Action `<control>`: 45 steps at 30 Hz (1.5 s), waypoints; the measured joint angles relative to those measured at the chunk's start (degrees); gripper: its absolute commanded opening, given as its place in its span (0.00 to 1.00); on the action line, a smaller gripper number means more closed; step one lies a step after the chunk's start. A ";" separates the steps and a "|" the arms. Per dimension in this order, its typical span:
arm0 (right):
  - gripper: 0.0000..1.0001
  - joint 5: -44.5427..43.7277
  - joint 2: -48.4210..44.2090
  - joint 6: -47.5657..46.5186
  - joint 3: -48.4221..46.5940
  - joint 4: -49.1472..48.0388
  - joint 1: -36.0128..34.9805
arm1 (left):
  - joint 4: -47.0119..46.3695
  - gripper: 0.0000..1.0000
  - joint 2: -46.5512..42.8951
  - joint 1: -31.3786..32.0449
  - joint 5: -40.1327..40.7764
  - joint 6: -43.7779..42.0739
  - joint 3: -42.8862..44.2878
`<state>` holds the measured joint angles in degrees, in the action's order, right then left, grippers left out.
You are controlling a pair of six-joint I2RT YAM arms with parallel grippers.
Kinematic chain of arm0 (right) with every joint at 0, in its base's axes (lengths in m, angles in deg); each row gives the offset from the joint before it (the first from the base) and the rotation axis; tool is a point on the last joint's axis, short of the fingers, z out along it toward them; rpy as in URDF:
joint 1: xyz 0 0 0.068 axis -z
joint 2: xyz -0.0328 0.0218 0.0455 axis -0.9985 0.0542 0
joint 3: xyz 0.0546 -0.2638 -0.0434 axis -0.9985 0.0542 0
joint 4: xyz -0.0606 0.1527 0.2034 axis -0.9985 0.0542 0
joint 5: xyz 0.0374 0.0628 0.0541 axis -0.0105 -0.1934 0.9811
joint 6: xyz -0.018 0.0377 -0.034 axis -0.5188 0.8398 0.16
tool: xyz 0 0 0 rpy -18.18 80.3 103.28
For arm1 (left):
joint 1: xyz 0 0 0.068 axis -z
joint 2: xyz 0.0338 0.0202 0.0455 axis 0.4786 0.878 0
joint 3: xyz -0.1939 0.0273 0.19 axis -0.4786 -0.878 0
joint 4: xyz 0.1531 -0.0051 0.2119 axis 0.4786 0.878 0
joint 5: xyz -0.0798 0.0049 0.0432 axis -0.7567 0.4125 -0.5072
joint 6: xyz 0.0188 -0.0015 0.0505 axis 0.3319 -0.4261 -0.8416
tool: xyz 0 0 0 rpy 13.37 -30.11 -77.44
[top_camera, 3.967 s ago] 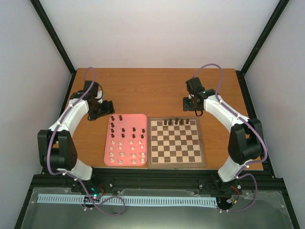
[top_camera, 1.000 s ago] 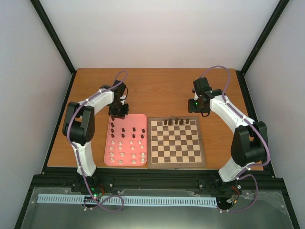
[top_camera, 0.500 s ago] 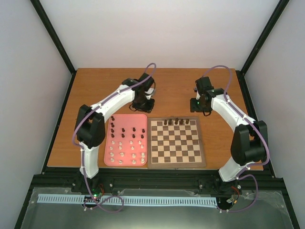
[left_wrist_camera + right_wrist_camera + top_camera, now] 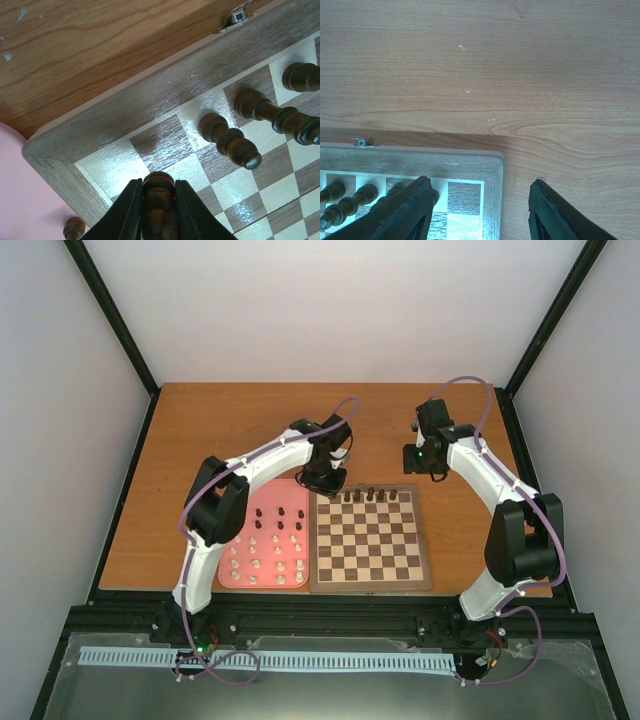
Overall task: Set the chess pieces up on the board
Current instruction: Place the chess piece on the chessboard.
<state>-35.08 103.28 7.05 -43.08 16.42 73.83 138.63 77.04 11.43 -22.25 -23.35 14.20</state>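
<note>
The board lies right of centre, with several dark brown chess pieces standing along its far row. My left gripper hovers over the board's far-left corner, shut on a dark brown piece clamped between its fingers. Five dark pieces stand to its right on the far squares. My right gripper hangs open and empty over the board's far-right corner. Dark pieces show behind its left finger.
A pink tray sits against the board's left side, with dark pieces and cream-white pieces standing in rows. A small metal clasp is on the board's far edge. Bare wooden table stretches behind.
My left arm has swung right from the tray's far-left corner to the board's far-left corner, carrying the dark piece. The right gripper has shifted slightly.
</note>
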 measured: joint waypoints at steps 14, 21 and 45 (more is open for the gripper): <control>0.52 0.59 -0.04 -0.04 1.57 -0.26 0.63 | 0.35 0.08 1.84 0.74 -1.18 0.42 1.57; 0.52 0.68 -0.39 -0.07 1.77 -0.44 0.96 | 0.52 0.11 2.84 1.03 -1.14 0.70 2.23; 0.52 1.79 -0.46 -0.48 2.40 -0.48 1.44 | 1.31 0.43 5.16 1.03 0.24 0.70 4.15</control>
<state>-33.28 102.83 6.57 -40.68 15.94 75.28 139.94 82.20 12.46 -22.01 -22.65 18.36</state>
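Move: The dark chess piece is already in the left fingers, and its square, the empty second one from the left in the far row, lies about 1 cm to the right and some 5 cm below. The nearest standing dark piece is roughly 4 cm right, the next some 7 cm right, both level in reach. The pink tray's middle is about 16 cm left and 9 cm back. From the right hand that square is some 21 cm left, 4 cm back, 11 cm lower. Ease the left gripper about 1 cm right, towards the nearest standing piece, to line the held chess piece up over its empty square, then lower about 2 cm until its foot rests on the board. Hold the hand there, nearly upright, and spread the fingers to roughly twice their gap so they let go of it. ##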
